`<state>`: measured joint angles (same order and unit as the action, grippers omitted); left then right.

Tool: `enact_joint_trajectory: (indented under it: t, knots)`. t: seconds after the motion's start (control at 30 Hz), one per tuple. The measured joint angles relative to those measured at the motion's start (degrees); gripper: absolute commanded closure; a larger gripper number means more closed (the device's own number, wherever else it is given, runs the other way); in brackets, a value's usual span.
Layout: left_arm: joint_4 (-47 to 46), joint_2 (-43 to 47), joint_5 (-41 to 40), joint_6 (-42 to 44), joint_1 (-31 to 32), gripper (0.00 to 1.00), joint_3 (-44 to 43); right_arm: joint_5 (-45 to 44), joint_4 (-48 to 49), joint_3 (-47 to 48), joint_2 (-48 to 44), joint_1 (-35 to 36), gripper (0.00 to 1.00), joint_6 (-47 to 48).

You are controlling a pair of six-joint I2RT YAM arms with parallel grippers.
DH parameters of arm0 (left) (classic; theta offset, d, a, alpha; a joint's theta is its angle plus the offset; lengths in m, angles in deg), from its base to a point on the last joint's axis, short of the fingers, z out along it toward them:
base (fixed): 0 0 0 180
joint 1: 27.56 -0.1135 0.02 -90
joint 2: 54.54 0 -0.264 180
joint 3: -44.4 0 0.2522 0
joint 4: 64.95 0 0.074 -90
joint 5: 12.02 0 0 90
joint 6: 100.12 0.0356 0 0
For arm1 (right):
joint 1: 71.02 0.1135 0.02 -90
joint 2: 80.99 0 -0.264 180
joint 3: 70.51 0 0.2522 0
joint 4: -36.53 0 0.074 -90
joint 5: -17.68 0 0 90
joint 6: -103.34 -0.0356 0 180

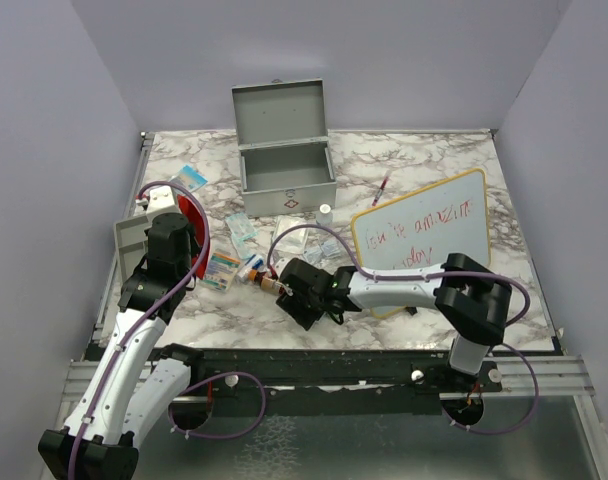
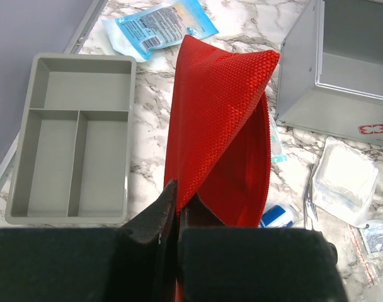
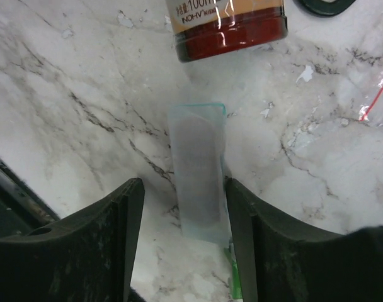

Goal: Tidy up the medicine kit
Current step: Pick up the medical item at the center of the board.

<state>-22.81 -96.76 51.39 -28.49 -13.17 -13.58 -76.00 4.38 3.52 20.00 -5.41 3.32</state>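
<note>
The medicine kit [image 1: 287,182] stands open at the back of the table, lid up; its grey wall [image 2: 342,69] shows in the left wrist view. My left gripper [image 2: 178,202] is shut on the lower edge of a red woven pouch [image 2: 217,119], held up left of the kit [image 1: 190,222]. My right gripper [image 3: 185,189] is open low over the marble near the front [image 1: 292,292]. A pale translucent flat packet [image 3: 199,170] lies between its jaws, close against the right finger and apart from the left one. A brown bottle [image 3: 232,28] lies just beyond.
A shallow grey divided tray [image 2: 72,138] sits at the left edge. A wood-framed whiteboard [image 1: 424,232] lies on the right. Loose packets [image 1: 242,230], a small coloured box [image 1: 224,270], a blue-printed packet [image 2: 160,22] and a gauze pack [image 2: 346,179] are scattered in front of the kit.
</note>
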Motion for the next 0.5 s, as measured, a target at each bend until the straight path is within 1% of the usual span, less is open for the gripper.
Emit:
enact_joint_trajectory:
  t: [0.07, 0.13, 0.27, 0.3, 0.37, 0.5]
  knots:
    - [0.02, 0.00, 0.00, 0.02, 0.00, 1.00, 0.00, -1.79, -0.15, 0.42, 0.98, 0.74, 0.42, 0.48]
    - [0.00, 0.00, 0.00, 0.00, 0.00, 1.00, 0.00, -2.97, -0.17, 0.76, 1.38, 1.25, 0.49, 0.63]
    - [0.02, 0.00, 0.00, 0.00, 0.00, 1.00, 0.00, -4.48, 0.22, 0.76, 1.44, 1.95, 0.77, 0.61]
    - [0.00, 0.00, 0.00, 0.00, 0.00, 1.00, 0.00, -4.90, 0.31, 0.76, 1.46, 2.05, 0.81, 0.63]
    - [0.00, 0.00, 0.00, 0.00, 0.00, 1.00, 0.00, -5.73, 0.39, 0.74, 1.46, 2.05, 0.86, 0.55]
    - [0.02, 0.00, 0.00, 0.00, 0.00, 1.00, 0.00, -6.38, 0.55, 0.72, 1.44, 2.08, 0.92, 0.37]
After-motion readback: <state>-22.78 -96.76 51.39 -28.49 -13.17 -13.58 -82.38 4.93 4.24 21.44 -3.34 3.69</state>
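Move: The medical item, a small white packet with a teal edge, lies flat almost under the right hand's open fingers, its middle about 1 cm ahead and 1 cm below. The brown bottle is about 6 cm ahead and 7 cm left, the scissors' black handles some 9 cm ahead and 4 cm left, and the green box about 7 cm right and 1 cm ahead. From the left hand, the packet is roughly 10 cm back, 23 cm right and 21 cm below. The packet gets pinched across its middle part: the right hand settles about half a centimetre onto it, then eases forward just under 1 cm. As it does so, the fingers close from a bit over half open to nearly shut, gripping the packet between their tips. The wrist tips its fingers up by some 5 degrees. ##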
